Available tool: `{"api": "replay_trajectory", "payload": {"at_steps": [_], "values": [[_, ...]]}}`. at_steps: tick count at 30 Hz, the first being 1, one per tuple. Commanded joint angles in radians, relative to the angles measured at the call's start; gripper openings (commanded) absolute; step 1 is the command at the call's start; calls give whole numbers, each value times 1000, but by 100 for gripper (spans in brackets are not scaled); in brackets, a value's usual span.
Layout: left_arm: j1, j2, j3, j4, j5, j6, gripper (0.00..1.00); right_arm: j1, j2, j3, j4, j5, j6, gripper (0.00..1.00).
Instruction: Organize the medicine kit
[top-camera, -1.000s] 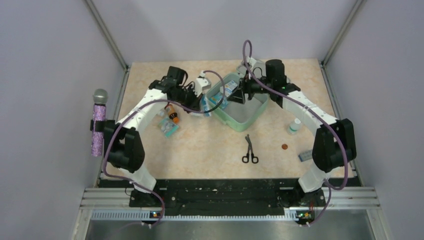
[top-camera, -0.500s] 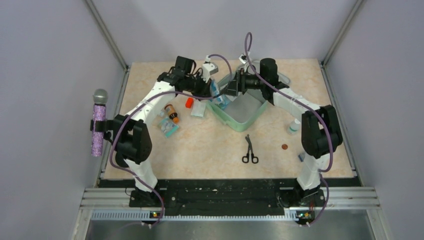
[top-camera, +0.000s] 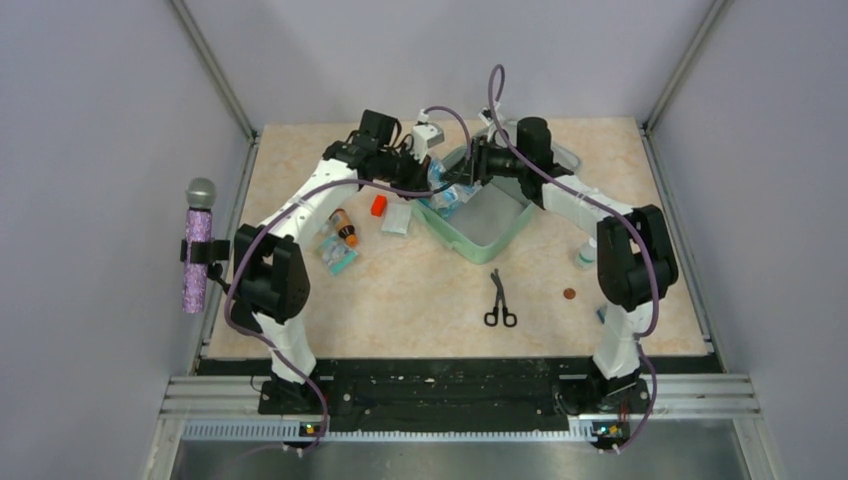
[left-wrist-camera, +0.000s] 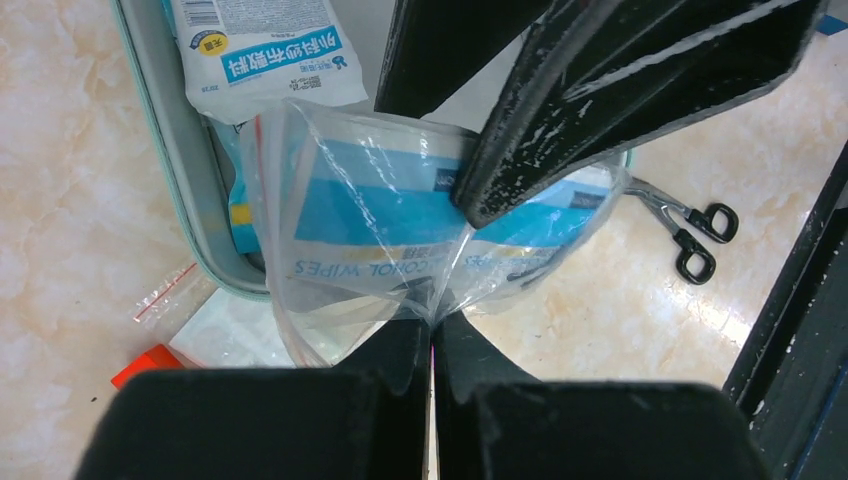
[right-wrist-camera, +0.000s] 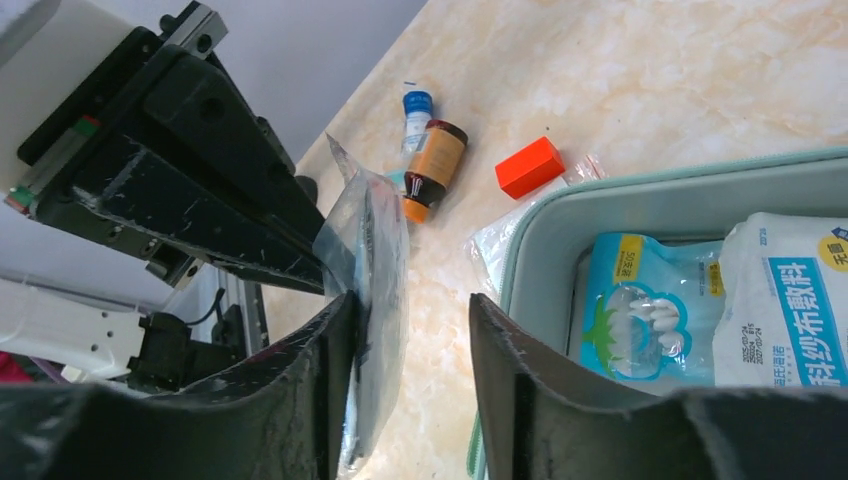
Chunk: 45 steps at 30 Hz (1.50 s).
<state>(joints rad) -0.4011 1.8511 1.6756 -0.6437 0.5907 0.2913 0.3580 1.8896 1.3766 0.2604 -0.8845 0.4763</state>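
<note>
The medicine kit (top-camera: 470, 252) is a mint-green box lying open at the back of the table. A white dressing packet (right-wrist-camera: 790, 300) and a cotton swab packet (right-wrist-camera: 640, 310) lie in it. My left gripper (left-wrist-camera: 433, 322) is shut on the edge of a clear bag of alcohol wipes (left-wrist-camera: 370, 230), holding it up above the kit's left wall (left-wrist-camera: 190, 170). My right gripper (right-wrist-camera: 412, 305) is open with a finger on either side of that bag (right-wrist-camera: 375, 270). Its left finger touches the plastic and the other stands apart. In the top view both grippers meet at the bag (top-camera: 443, 190).
Left of the kit lie an orange-capped bottle (top-camera: 343, 226), a red block (top-camera: 378, 205), a white sachet (top-camera: 397, 220) and a teal packet (top-camera: 338, 255). Black scissors (top-camera: 500, 300) lie in front. A small white bottle (top-camera: 588, 252) and a coin (top-camera: 569, 294) sit to the right.
My left gripper carried the bag rightwards to the kit's left edge. My right gripper made a small move over the kit to the bag, and its jaws narrowed around it.
</note>
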Motion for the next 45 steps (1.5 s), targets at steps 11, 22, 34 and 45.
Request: {"api": "replay_trajectory", "payload": {"at_steps": [11,22,34,45], "values": [[7,-11,43,73,-110,-156,43,-39,-26,-13,3,23,-3,0],[107,-121,-66,18,-165,-289,59,-108,-163,-114,-243,499,-25,0],[188,-148,-100,-81,-180,-311,57,-88,17,-38,-309,170,-133,0],[188,-189,-130,-110,-195,-221,57,-77,154,5,-348,91,-192,0]]}}
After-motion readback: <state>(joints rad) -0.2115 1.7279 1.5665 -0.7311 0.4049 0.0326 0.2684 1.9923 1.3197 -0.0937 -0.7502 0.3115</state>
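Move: The left gripper holds the clear bag of alcohol wipes, with the medicine kit's middle about 11 cm to its right, 4 cm ahead and 15 cm below. From the right gripper, the bag's middle lies about 2 cm back, 2 cm left and 3 cm below; the kit's middle is some 6 cm right, 3 cm ahead and 18 cm down. Inside the kit, from the right gripper, the blue cotton pack lies 5 cm ahead and 2 cm left, the white gauze pack 10 cm ahead and 3 cm right, both 19 cm below. Close the right fingers on the wipes bag between them, then open the left gripper to about half and draw it some 11 cm left, turning nearly 30 degrees counter-clockwise. Swing the pinched bag right and a little forward, then ease back and slightly left while lowering it into the kit, about 13 cm down overall, tipping the right fingers downward and keeping them shut. ##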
